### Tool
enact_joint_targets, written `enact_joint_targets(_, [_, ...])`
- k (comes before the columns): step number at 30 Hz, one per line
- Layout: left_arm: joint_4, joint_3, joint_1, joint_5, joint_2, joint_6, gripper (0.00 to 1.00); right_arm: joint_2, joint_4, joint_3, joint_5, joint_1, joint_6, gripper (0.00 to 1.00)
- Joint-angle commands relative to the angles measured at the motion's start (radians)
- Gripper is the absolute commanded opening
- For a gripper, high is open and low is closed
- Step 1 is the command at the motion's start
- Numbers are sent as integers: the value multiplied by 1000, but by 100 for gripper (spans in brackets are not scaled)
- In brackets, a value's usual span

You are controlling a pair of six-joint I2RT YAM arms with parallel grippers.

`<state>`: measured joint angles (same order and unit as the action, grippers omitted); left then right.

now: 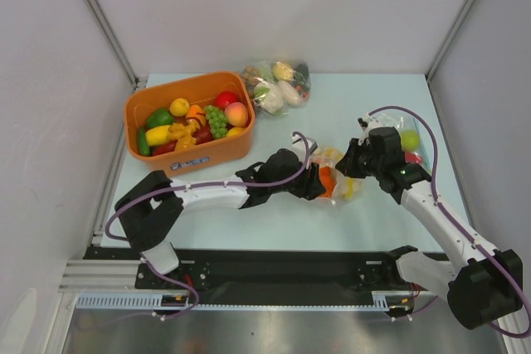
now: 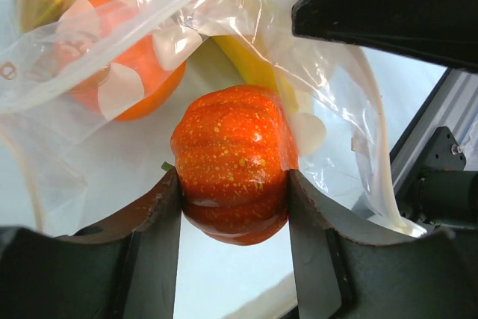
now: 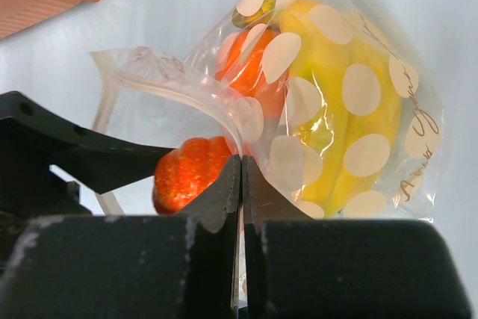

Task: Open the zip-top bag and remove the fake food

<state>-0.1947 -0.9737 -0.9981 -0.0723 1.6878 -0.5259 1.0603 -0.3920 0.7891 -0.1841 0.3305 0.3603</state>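
Observation:
The zip-top bag [image 1: 342, 180], clear with pale dots, lies mid-table between both arms with its mouth open. My left gripper [image 2: 233, 184] is shut on an orange speckled toy pumpkin [image 2: 233, 158] at the bag's mouth, one finger on each side of it. An orange [image 2: 138, 72] and a yellow banana [image 2: 250, 65] are still inside the film. My right gripper [image 3: 241, 166] is shut on the bag's edge [image 3: 224, 113], with the banana [image 3: 328, 65] and the pumpkin [image 3: 187, 173] on either side of it. From above, the left gripper [image 1: 322, 181] and right gripper [image 1: 353, 163] nearly meet over the bag.
An orange basket [image 1: 134, 113] full of toy fruit stands at the back left. A second filled clear bag [image 1: 278, 84] lies to the right of it, near the back wall. A green and a red toy [image 1: 410, 140] sit beside the right arm. White walls close in three sides.

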Motion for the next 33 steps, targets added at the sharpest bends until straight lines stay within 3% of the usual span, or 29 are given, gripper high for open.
enact_joint_targets(1, [20,1,13,37,-83,32,0,-2,19,-2,9,-4,-21,0])
enact_joint_targets(9, [-5,-13,39,60,-152,49,0,-2,18,-2,9,-5,-24,0])
enact_joint_targets(20, [103,-45,122,34,-290,98,0,0,19,-13,17,-5,-32,0])
enact_joint_targets(29, [259,-62,268,69,-511,210,0,18,39,-16,-2,-7,-26,0])
enact_joint_targets(33, [290,-89,419,109,-516,253,0,17,39,-17,-6,-8,-24,0])
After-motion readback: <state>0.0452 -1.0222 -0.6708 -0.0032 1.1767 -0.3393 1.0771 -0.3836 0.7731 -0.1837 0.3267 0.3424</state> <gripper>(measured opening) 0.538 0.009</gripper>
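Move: The left hand already grips the red pumpkin; the orange box it goes to lies about 36 cm to its left, 17 cm ahead and 5 cm lower. The zip-top bag's body is some 4 cm ahead, 3 cm right and 5 cm below, the vegetable bag about 30 cm ahead and 10 cm left. From the right hand, shut on the zip-top bag's rim, the box lies roughly 42 cm left and 12 cm ahead. Left hand raises the pumpkin some 18 cm, swinging left and forward towards the box; right still pinches the bag. ##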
